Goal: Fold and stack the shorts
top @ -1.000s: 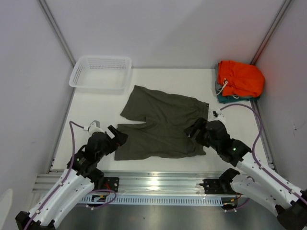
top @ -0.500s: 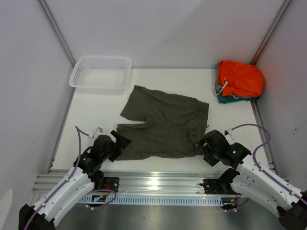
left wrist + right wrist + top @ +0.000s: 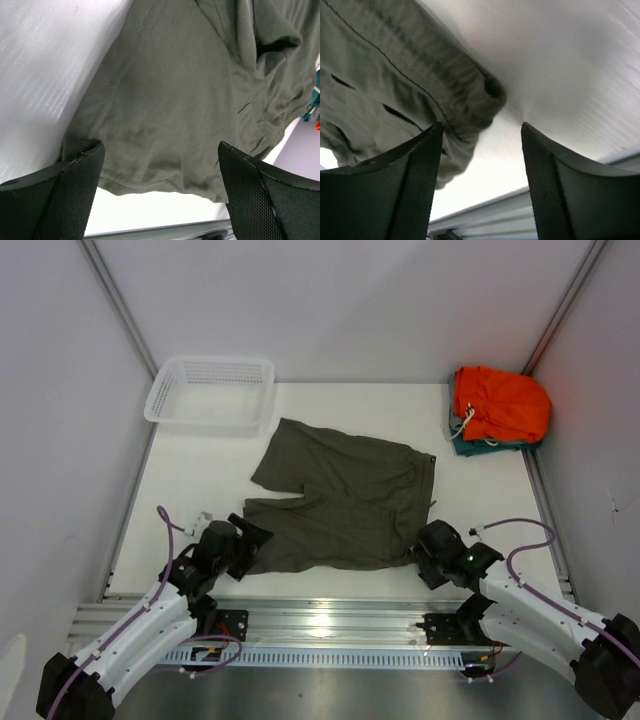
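Observation:
The olive-green shorts point(image 3: 340, 502) lie flat in the middle of the table, waist to the right and legs to the left. My left gripper point(image 3: 250, 540) sits low at the near left leg corner. In the left wrist view it point(image 3: 159, 147) is open wide, and the leg hem point(image 3: 150, 175) lies between its fingers. My right gripper point(image 3: 422, 552) is at the near right waist corner. Seen from the right wrist, it point(image 3: 481, 127) is open, with the bunched waistband corner point(image 3: 480, 100) just ahead of it, beside the left finger point(image 3: 415, 165).
A white mesh basket point(image 3: 212, 390) stands at the back left. Bright orange shorts point(image 3: 500, 403) rest on a teal garment point(image 3: 465, 447) at the back right. A metal rail point(image 3: 320, 618) runs along the near table edge, just to the near side of both grippers.
My right gripper has slid from the middle of the waistband to the near right corner, and its jaws have narrowed. The left gripper has dropped a little nearer, to the leg corner.

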You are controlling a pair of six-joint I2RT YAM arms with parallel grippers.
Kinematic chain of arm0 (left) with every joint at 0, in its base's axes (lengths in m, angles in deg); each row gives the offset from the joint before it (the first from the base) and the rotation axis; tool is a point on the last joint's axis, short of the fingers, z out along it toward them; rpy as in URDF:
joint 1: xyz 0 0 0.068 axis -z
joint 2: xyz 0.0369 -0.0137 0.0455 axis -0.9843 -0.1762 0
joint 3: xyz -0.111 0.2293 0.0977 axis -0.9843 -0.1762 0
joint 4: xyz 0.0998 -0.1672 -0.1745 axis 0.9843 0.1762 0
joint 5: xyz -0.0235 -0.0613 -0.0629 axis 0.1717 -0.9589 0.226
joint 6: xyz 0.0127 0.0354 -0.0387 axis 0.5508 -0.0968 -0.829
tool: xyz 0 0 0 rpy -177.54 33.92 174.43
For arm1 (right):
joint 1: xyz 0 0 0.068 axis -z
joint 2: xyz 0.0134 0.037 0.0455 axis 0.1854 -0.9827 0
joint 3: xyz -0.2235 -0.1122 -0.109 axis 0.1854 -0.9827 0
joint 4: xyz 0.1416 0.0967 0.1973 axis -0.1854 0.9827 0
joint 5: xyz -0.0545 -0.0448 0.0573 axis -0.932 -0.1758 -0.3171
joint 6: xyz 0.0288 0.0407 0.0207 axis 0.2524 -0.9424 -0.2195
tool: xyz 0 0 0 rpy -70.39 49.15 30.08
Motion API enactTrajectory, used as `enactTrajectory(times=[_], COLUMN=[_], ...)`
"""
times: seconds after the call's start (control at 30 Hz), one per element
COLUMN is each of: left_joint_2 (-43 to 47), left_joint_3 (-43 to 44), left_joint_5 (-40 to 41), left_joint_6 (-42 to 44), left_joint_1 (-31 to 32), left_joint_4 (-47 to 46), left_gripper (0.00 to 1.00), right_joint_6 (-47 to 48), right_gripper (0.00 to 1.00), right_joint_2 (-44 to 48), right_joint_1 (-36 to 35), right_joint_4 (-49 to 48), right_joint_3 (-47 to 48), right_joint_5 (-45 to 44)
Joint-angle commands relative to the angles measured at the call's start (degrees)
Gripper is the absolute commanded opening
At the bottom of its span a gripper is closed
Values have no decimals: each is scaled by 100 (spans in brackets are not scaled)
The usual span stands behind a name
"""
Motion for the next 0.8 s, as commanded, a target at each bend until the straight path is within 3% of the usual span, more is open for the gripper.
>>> enactTrajectory(times=[0.0,0.07,0.13,0.17,0.27,0.53,0.77], left_joint_2=[99,187,302,328,372,126,372], left_joint_3=[-184,-149,-52,35,247,941,1038], left_joint_5=[26,71,123,158,282,-35,-491], left_joint_6=[-297,-289,-271,-254,-184,-60,-192], left_joint_1=[43,43,51,52,52,43,43], left_joint_4=[274,379,625,721,1108,2153,2418], left_gripper=[97,97,97,97,98,98,98], right_joint_6=[-208,-137,-50,-58,-40,539,724], right_gripper=[62,54,36,22,6,0,0], right_joint_2=[-383,-559,-717,-753,-736,-656,-972], right_joint_1=[147,270,411,446,534,1263,1343], right_joint_4=[-692,-1068,-1229,-1247,-1185,-1281,-1598], right_joint_3=[-92,-171,-224,-216,-198,-233,-189], right_joint_5=[-287,-173,-102,-171,-364,-419,-594])
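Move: The shorts' near right corner lies about 2 cm ahead of the right gripper, 1 cm left and 1 cm below. The waistband's far corner is some 28 cm ahead and 2 cm right, and the front rail 9 cm straight back. For the left gripper, over the near left corner, that corner is roughly 3 cm back, 2 cm left and 1 cm below. The notch between the legs is 15 cm ahead, 12 cm right. Slide the right gripper forward and slightly down over the near right corner and shut its fingers to pinch the cloth; keep hold and draw it forward and right, about 5 cm forward and 3 cm right in all, turning the wrist slightly clockwise. Meanwhile bring the left gripper, still wide open, some 4 cm back and a little left off the cloth's left edge, rising slightly towards the end. ##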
